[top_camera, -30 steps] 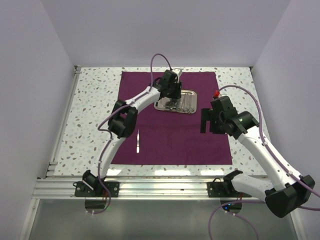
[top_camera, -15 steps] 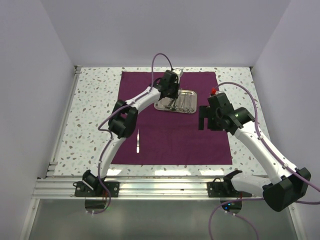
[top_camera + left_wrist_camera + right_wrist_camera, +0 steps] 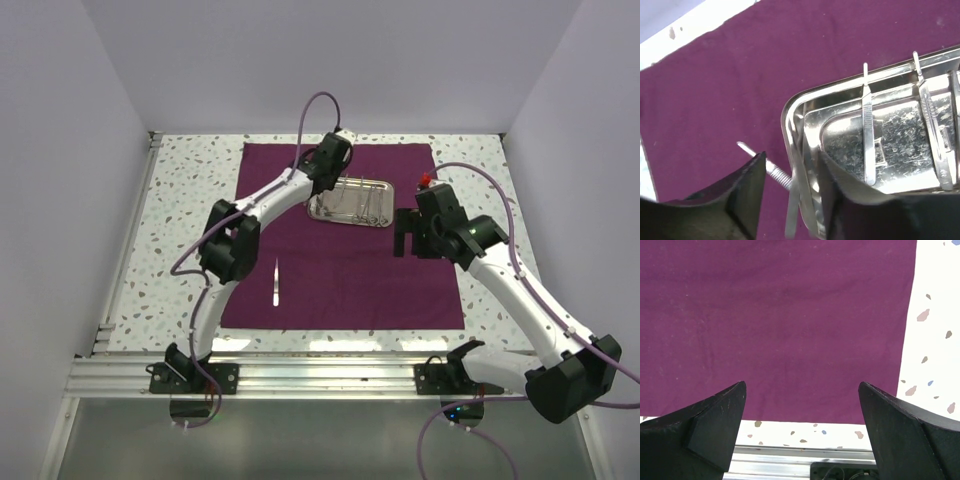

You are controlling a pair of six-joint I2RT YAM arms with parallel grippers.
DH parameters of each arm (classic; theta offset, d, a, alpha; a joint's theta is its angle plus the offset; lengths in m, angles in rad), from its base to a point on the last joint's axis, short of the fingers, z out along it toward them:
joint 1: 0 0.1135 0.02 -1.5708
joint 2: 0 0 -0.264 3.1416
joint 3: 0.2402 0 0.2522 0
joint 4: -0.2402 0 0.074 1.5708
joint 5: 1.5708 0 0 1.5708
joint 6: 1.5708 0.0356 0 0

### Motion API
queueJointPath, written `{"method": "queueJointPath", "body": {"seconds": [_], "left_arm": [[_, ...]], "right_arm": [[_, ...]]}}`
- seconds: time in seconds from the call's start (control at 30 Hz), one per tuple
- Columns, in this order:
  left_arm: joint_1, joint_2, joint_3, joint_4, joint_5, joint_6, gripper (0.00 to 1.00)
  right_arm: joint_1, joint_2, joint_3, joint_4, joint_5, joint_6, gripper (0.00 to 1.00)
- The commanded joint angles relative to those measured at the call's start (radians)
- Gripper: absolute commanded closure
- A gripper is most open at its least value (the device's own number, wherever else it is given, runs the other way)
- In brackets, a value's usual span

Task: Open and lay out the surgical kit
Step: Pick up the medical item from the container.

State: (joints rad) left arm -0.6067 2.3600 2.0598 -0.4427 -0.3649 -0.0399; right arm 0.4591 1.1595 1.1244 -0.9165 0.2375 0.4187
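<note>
The dark purple cloth [image 3: 340,270] lies spread flat on the table. The steel tray [image 3: 390,202] sits on its far half with several thin silver instruments [image 3: 868,135] lying in it. One pair of silver tweezers [image 3: 275,281] rests on the cloth's near left. My left gripper [image 3: 328,180] hangs at the tray's left end. Its jaws stand a little apart around the tray rim [image 3: 790,107] and a blurred silver instrument [image 3: 791,205] with a ribbed shaft. Whether that instrument is gripped does not show. My right gripper [image 3: 403,232] hovers wide open over bare cloth [image 3: 780,315], right of the tray.
Speckled white tabletop [image 3: 180,230] frames the cloth on all sides. An aluminium rail [image 3: 330,375] runs along the near edge by the arm bases. Pale walls close in the left, right and back.
My left gripper has pulled back from over the tray's middle to its left end, and its elbow has swung left. The right gripper shifted slightly left. The tray and the tweezers stayed put.
</note>
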Motion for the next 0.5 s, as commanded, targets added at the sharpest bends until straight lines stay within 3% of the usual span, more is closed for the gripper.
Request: {"method": "queueJointPath", "body": {"seconds": [0.0,0.03,0.1,0.2,0.47], "left_arm": [[-0.030,-0.080,-0.065,0.022,-0.144,0.100,0.47],[-0.042,-0.084,-0.081,0.033,-0.158,0.109,0.30],[-0.056,-0.088,-0.122,0.048,-0.205,0.121,0.13],[-0.076,-0.062,-0.125,0.058,-0.259,0.127,0.03],[-0.065,-0.007,-0.044,-0.048,-0.329,0.005,0.02]], "right_arm": [[0.000,-0.006,-0.005,0.048,-0.033,0.003,0.02],[0.001,-0.007,-0.005,0.051,-0.035,0.003,0.02],[0.000,-0.009,-0.006,0.051,-0.041,0.005,0.02],[0.000,-0.018,-0.014,0.051,-0.050,0.005,0.02],[0.000,-0.040,-0.029,0.041,-0.055,-0.003,0.02]]}}
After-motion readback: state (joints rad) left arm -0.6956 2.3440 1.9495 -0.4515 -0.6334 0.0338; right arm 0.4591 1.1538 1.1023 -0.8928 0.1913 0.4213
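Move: My left hand hangs some 5 cm above the tray's left end, fingers already parting around a scalpel handle about 2 cm below and 1 cm left of their middle. Tweezers lie in that end roughly 2 cm ahead, 1 cm right and 4 cm down; a second scalpel handle about 8 cm right, 2 cm ahead and 5 cm down. From my right hand the first handle is about 25 cm ahead, 20 cm left, 11 cm down. I spread my left fingers fully, letting the first scalpel handle and a slim pointed tool come free over the tray's left end. The hand draws back about 3 cm and shifts slightly left, bobbing up a centimetre before sinking again to finish a little lower, its left side rolling up some 15 degrees. ##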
